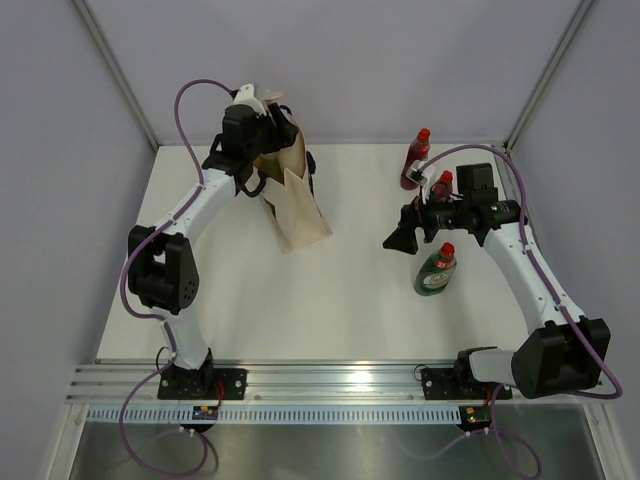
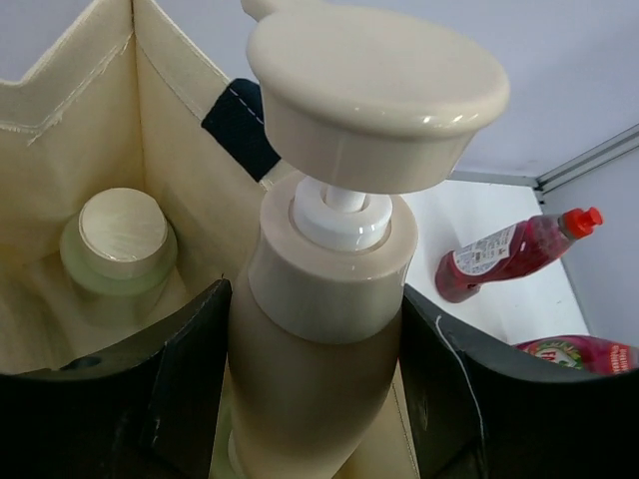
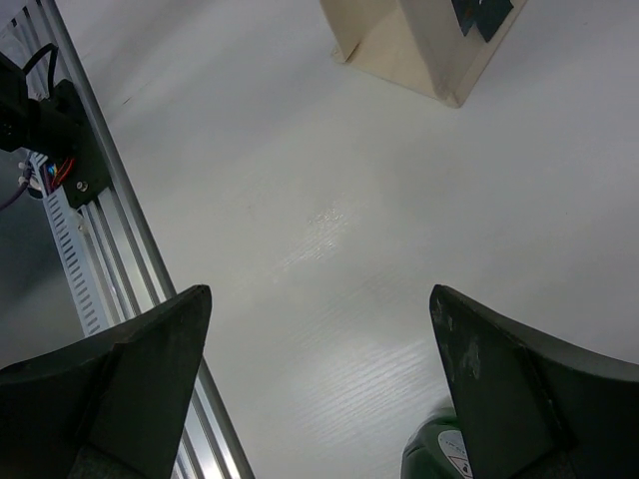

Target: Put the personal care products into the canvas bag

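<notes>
My left gripper (image 1: 255, 128) (image 2: 315, 299) is shut on a pinkish-beige bottle (image 2: 319, 329) with a wide whitish cap (image 1: 248, 97). It holds the bottle upright over the open mouth of the cream canvas bag (image 1: 297, 208) (image 2: 60, 150). A pale sage-green bottle (image 2: 120, 239) with a whitish cap stands inside the bag. A green bottle is in view. The bag's corner also shows in the right wrist view (image 3: 419, 45). My right gripper (image 1: 400, 240) (image 3: 319, 294) is open and empty above bare table, right of the bag.
Two red-capped red bottles (image 1: 415, 160) (image 1: 440, 186) stand at the back right; both show in the left wrist view (image 2: 509, 254) (image 2: 589, 354). The green bottle (image 1: 436, 270) (image 3: 439, 461) stands beside my right gripper. An aluminium rail (image 3: 90, 200) runs along the near edge.
</notes>
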Available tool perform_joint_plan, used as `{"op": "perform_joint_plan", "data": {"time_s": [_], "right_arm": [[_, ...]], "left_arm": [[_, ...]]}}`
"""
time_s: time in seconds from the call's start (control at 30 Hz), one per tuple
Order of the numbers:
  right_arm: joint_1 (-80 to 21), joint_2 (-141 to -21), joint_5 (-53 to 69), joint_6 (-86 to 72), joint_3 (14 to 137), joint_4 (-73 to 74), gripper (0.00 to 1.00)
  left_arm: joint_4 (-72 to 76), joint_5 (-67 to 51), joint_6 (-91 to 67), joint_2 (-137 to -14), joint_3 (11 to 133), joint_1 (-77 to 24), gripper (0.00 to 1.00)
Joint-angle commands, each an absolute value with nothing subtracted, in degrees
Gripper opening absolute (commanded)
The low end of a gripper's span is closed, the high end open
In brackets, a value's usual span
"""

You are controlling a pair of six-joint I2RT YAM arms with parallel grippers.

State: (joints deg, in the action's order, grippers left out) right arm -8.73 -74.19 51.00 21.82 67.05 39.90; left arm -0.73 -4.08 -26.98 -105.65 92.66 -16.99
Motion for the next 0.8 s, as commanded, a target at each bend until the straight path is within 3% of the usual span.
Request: {"op": "perform_joint_plan", "data": {"time_s": [0.0, 0.1, 0.3, 0.47, 0.63, 0.77], "right_arm": [[-8.1, -74.4, 50.6, 21.5, 68.7, 39.5, 0.99], [-8.1, -75.1, 51.6, 20.6, 68.8, 38.9, 0.99], [-8.1, -75.7, 52.0, 19.2, 68.8, 37.6, 0.99], [-8.1, -75.9, 52.0, 18.5, 68.6, 36.9, 0.99], [-8.1, -76.8, 51.3, 18.4, 68.8, 37.2, 0.99], [-8.1, -77.2, 50.7, 19.2, 69.8, 38.4, 0.99]], "left_arm": [[7.6, -10.7, -35.8, -105.1, 93.6, -16.6, 0.0], [9.8, -11.3, -43.0, -105.4, 95.2, -15.2, 0.0], [7.7, -4.3, -42.1, -105.9, 95.8, -15.1, 0.0], [4.7, -6.5, -42.8, -109.3, 95.1, -15.2, 0.05], [4.7, -8.2, -43.6, -110.7, 91.5, -16.2, 0.23], [3.1, -8.3, -42.8, -110.4, 91.8, -16.3, 0.5]]}}
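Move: Below the left hand, which already holds the pump bottle, stands the open canvas bag, its middle some 5 cm back, 2 cm to the left and 12 cm lower. Inside, the white-capped bottle is about 5 cm to the hand's left, 1 cm ahead and 16 cm down. The far red bottle stands roughly 34 cm to the right, nearly level. From the right hand the bag lies about 20 cm ahead, 28 cm left and 8 cm lower. Easing slightly forward and left at first, the left hand then sinks ever faster, about 8 cm in all, lowering the pump bottle through the mouth into the canvas bag beside the white-capped bottle. On the way its left side rolls down some 10 degrees and the fingers tip downward about as much, keeping their hold on the bottle. ##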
